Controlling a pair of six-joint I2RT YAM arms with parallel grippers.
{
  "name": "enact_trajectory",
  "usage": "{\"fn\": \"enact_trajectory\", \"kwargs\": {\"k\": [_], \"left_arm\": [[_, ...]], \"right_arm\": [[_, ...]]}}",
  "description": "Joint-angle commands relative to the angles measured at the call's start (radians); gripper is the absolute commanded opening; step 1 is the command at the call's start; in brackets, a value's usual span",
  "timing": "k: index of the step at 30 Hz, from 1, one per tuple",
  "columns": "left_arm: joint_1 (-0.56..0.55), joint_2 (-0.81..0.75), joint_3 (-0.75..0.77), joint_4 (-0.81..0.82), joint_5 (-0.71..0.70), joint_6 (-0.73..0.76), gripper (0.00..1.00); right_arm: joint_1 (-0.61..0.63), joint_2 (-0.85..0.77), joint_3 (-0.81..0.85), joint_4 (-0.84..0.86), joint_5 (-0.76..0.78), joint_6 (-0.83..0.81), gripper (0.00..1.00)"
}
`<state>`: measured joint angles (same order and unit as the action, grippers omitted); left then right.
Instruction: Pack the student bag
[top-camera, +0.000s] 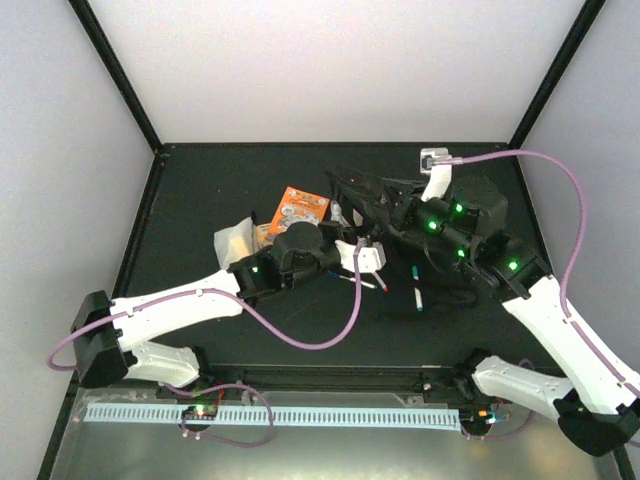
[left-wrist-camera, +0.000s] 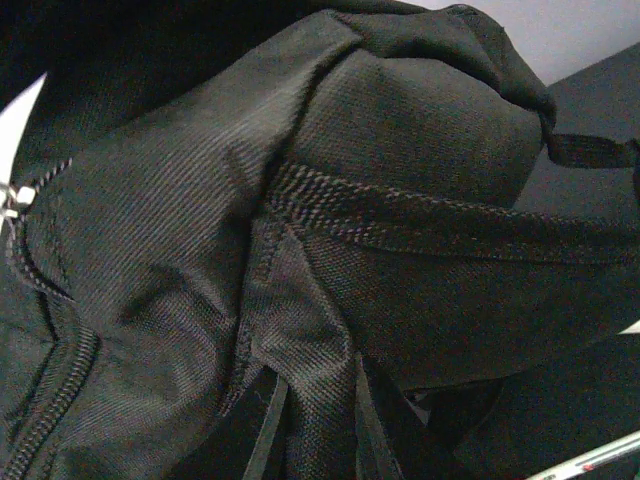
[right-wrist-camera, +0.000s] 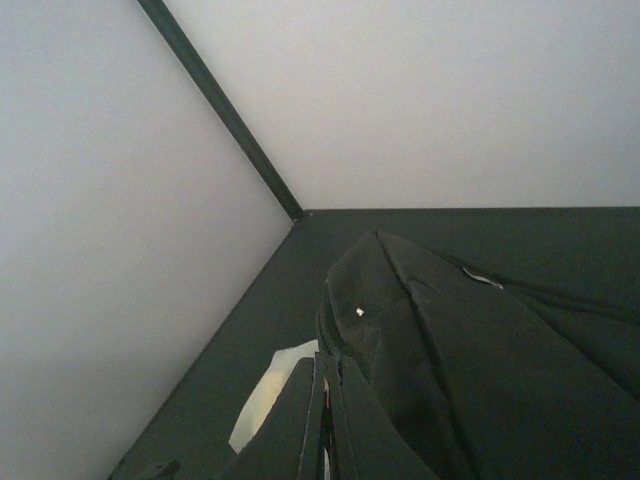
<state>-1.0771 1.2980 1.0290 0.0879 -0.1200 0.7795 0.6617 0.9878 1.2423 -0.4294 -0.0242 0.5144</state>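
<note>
The student bag (top-camera: 362, 193) is a crumpled black fabric backpack at the middle right of the table. My left gripper (top-camera: 378, 252) reaches it from the left. In the left wrist view the bag (left-wrist-camera: 400, 130) fills the frame, and the gripper (left-wrist-camera: 318, 425) is shut on a fold of its fabric, one finger (left-wrist-camera: 262, 428) on each side. My right gripper (top-camera: 392, 205) comes in from the right above the bag. In the right wrist view it (right-wrist-camera: 326, 385) is shut, the bag (right-wrist-camera: 460, 340) rising in a peak from an edge that runs into its tips.
An orange packet (top-camera: 301, 209) and a whitish plastic pouch (top-camera: 234, 242) lie left of the bag; the pouch (right-wrist-camera: 268, 398) also shows beside my right fingers. Pens (top-camera: 417, 296) lie in front of the bag, one near the left arm (top-camera: 361, 282). Walls enclose the table.
</note>
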Motion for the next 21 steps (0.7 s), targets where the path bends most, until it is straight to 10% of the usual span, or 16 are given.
{"fn": "enact_trajectory", "kwargs": {"k": [1,9,21], "left_arm": [[-0.104,0.005,0.011,0.000,0.089,0.170,0.02],[-0.110,0.011,0.053,-0.026,0.020,0.122,0.02],[-0.030,-0.167,-0.209,0.135,0.143,0.046,0.02]], "right_arm": [[0.003,0.044,0.041,0.126,-0.030,0.008,0.02],[0.012,0.007,0.037,0.106,-0.062,-0.023,0.04],[0.011,-0.111,0.096,-0.342,0.007,-0.220,0.53]]}}
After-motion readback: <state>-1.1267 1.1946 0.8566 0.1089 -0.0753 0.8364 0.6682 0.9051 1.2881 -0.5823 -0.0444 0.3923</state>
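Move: Beneath both hands, which hold the bag up by its fabric, markers lie on the bare table. The red one is about 30 cm below the left hand, 5 cm to its right and 4 cm ahead; the green one is some 15 cm right and 2 cm ahead. From the right hand, the red marker is almost straight down, roughly 40 cm, the green about 9 cm right and 2 cm back. Opening about halfway, the right fingers let go of the bag's fabric, and that hand draws back some 3 cm and a little to the right, still high above the markers. The left hand keeps its pinch on the bag, nearly still at first, then pulls it back and down about 4 cm each way, turning slightly clockwise. ##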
